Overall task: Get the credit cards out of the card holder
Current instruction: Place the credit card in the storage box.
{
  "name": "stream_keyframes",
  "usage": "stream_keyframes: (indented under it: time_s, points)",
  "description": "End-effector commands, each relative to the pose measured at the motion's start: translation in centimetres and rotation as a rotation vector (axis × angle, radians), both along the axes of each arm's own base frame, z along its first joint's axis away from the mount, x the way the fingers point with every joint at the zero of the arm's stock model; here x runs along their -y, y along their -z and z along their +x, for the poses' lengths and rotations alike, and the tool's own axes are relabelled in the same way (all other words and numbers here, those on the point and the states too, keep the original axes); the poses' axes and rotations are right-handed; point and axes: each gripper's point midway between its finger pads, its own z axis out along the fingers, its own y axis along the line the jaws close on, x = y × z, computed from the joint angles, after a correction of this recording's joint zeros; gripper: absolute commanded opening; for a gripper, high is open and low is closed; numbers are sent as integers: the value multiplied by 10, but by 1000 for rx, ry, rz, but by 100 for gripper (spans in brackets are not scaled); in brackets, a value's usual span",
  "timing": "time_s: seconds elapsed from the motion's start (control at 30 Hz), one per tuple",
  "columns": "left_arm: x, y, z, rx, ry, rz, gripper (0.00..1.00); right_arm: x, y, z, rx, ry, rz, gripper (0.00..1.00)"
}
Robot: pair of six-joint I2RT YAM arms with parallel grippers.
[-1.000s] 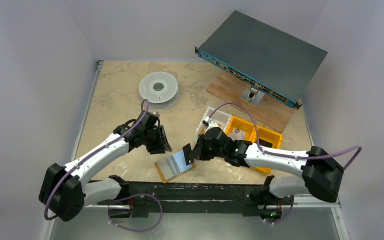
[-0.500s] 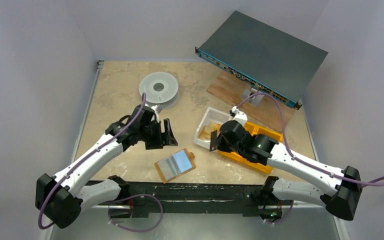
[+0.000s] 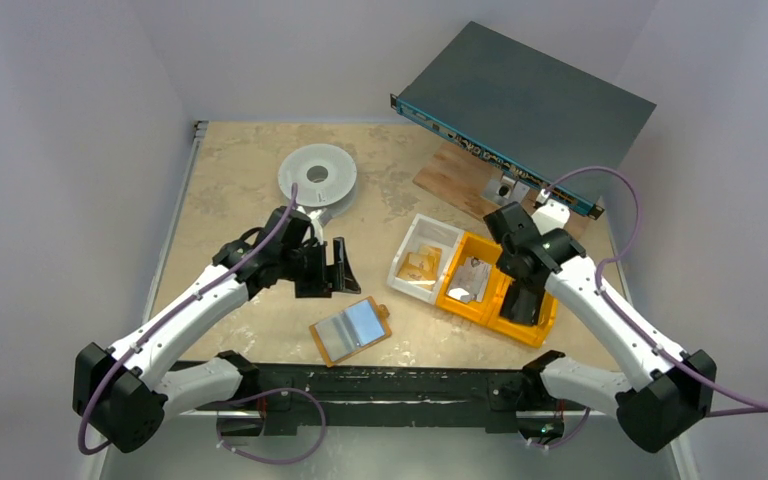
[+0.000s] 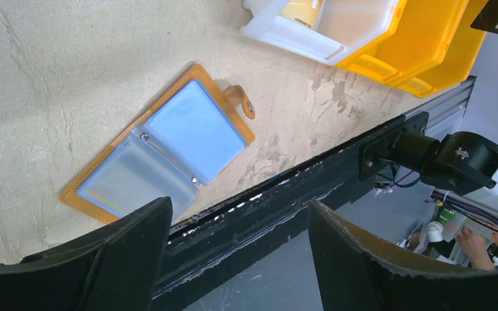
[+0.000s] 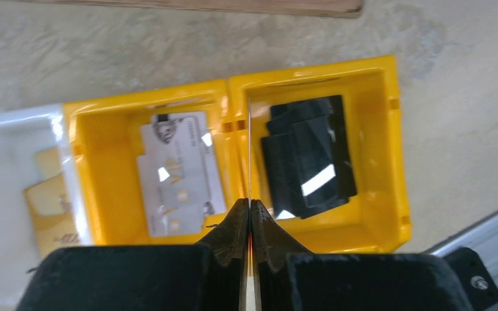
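Note:
The card holder (image 3: 350,328) lies open flat near the table's front edge, showing mustard-orange edges, clear blue sleeves and a strap tab; the left wrist view looks down on the card holder (image 4: 162,152). My left gripper (image 3: 338,268) hangs above and left of it, jaws wide apart and empty (image 4: 237,214). My right gripper (image 3: 525,308) is over the orange bins (image 3: 470,240), shut (image 5: 249,204) on a thin credit card (image 5: 249,149) seen edge-on above the divider. A silver card (image 5: 178,172) lies in the left orange bin and black cards (image 5: 308,155) in the right one.
A white bin (image 3: 407,255) with gold cards (image 5: 45,194) adjoins the orange bins. A white spool (image 3: 317,177) sits at the back left. A grey rack unit (image 3: 525,105) rests tilted on a wooden board (image 3: 460,180). A black rail (image 3: 390,380) runs along the front edge.
My right arm swung from the card holder back to over the orange bins, still pinching a card. The left gripper opened wide and rose slightly.

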Motion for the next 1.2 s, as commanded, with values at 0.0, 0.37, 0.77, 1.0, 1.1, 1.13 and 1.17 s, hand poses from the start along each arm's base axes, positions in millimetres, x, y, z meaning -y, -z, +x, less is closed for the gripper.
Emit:
stream_keyframes:
  time_s: [0.0, 0.37, 0.77, 1.0, 1.1, 1.13, 1.17]
  points:
    - [11, -18, 7, 55, 40, -53, 76, 32, -1, -2, -75, 75, -123, 0]
    - [12, -21, 7, 63, 56, -61, 76, 39, 14, -5, -184, 102, -177, 0]
    - [10, -15, 4, 54, 61, -49, 76, 19, 14, -11, -163, 5, -48, 31]
    - [-3, -9, 4, 64, 18, 5, 77, -35, 0, 3, -24, -244, 184, 47]
    - [-15, -2, 5, 56, -23, 42, 77, -66, -11, 4, 51, -355, 277, 57]
    - [-19, 0, 6, 53, -35, 50, 77, -78, -15, 4, 70, -394, 297, 60]
    - [-23, 1, 7, 49, -49, 60, 77, -92, -17, 2, 79, -436, 310, 62]
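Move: The right hand, shut on the black credit card it carries, hangs roughly over the wall between the storage box's two yellow compartments. The black card pile in the right-hand compartment lies about 4 cm to its right, 1 cm back and 12 cm below. At much the same depth, the white card pile lies some 6 cm left and 3 cm ahead of the hand, the gold cards about 16 cm left and 6 cm ahead. From the left hand, the black pile is some 40 cm right, about level fore and aft, 12 cm below. Still gripping the black credit card by its edge, the right hand goes about 3.5 cm to the right and 3 cm down, easing back slightly and tipping its fingers some 15 degrees steeper, which takes the card over the black pile in the right-hand compartment. After slowing almost to a stop it opens the fingers to a bit over half, letting go of the card, then swings about 6.5 cm left and rises 2.5 cm with fingers still spreading, the wrist untilting and turning counter-clockwise as it passes back towards the white cards. ##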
